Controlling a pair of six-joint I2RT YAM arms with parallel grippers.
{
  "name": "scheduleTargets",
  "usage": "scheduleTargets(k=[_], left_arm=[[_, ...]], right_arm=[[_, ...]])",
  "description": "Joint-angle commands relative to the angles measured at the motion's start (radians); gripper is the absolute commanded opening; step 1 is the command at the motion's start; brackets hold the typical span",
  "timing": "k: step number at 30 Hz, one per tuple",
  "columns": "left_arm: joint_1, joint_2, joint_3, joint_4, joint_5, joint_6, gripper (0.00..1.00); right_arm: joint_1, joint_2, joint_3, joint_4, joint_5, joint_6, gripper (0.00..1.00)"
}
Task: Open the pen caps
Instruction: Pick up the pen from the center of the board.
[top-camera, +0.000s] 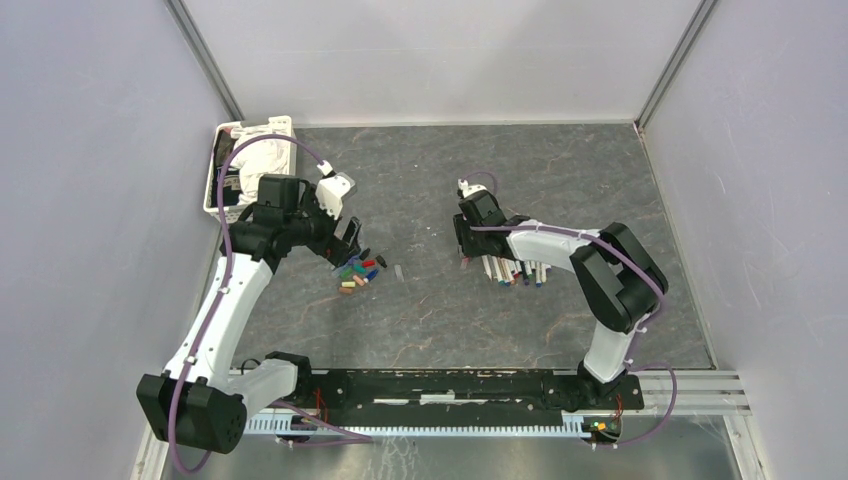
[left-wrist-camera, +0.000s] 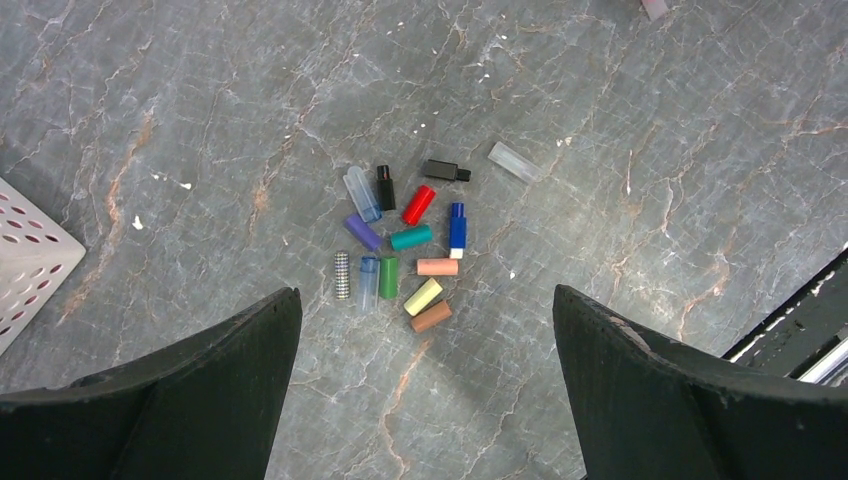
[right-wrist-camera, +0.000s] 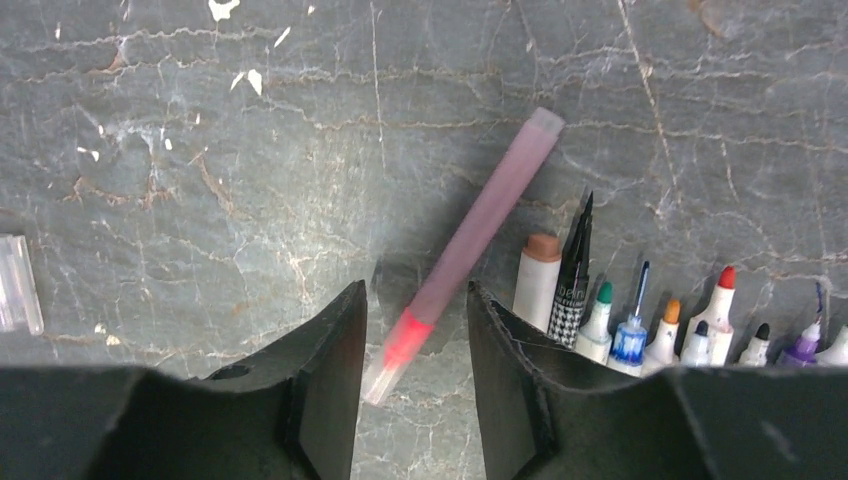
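Note:
Several pen caps (left-wrist-camera: 411, 238) in green, blue, red, pink, yellow, brown and black lie in a loose cluster on the grey table (top-camera: 358, 272). My left gripper (left-wrist-camera: 425, 295) hovers over them, open wide and holding nothing (top-camera: 348, 243). A clear cap (left-wrist-camera: 513, 161) lies apart to the right. My right gripper (right-wrist-camera: 415, 287) is low over a blurred pink pen (right-wrist-camera: 480, 220). The pen's red band and clear capped end (right-wrist-camera: 385, 375) lie between the fingers, with a gap on each side. A row of uncapped pens (right-wrist-camera: 640, 320) lies just right of it (top-camera: 515, 270).
A white perforated basket (top-camera: 222, 150) stands at the back left, its corner showing in the left wrist view (left-wrist-camera: 30, 260). Grey walls close in the table on three sides. The lone clear cap (right-wrist-camera: 15, 285) lies left of the right gripper.

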Motion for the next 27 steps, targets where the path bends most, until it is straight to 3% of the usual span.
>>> scheduleTargets(k=[1, 7, 12, 18, 21, 27], left_arm=[[0.004, 0.0, 0.042, 0.0, 0.047, -0.026, 1.0], [0.004, -0.002, 0.044, -0.005, 0.053, -0.028, 1.0], [0.004, -0.009, 0.039, -0.007, 0.056, -0.031, 1.0], [0.004, -0.027, 0.006, 0.038, 0.082, -0.087, 1.0], [0.004, -0.048, -0.01, 0.072, 0.099, -0.124, 1.0], [0.004, -0.062, 0.005, 0.142, 0.197, -0.207, 1.0]], right_arm=[[0.007, 0.033, 0.063, -0.028, 0.065, -0.019, 0.43], [0.007, 0.108, 0.155, -0.076, 0.117, -0.043, 0.4], [0.006, 0.152, 0.198, -0.08, 0.098, -0.029, 0.19], [0.005, 0.136, 0.233, -0.034, -0.013, 0.022, 0.0], [0.005, 0.047, 0.201, 0.088, -0.12, 0.092, 0.0], [0.068, -0.171, 0.033, 0.578, -0.237, 0.26, 0.0]])
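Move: The pink pen's middle lies about 3 cm straight ahead of the right hand and 1 cm below, the pen's near part already between the open fingers. To its right stand the laid-out pens: the brown-tipped pen about 4 cm to the hand's right and 2 cm back, the black-tipped pen about 5 cm right and 1 cm back. The clear cap is some 16 cm left, 3 cm back. From the left hand the pink pen is about 26 cm right, 6 cm ahead, 18 cm below. The right hand slides about 3 cm forward, low over the board and along the pink pen, while its half-open fingers close and pinch the pen near its middle. It then sweeps some 6 cm left and 6 cm up, away from the pen row, its left side tipping up by roughly 20 degrees with the pen held fast, while the open, empty left hand starts to rise and edge right, about 2 cm each. ##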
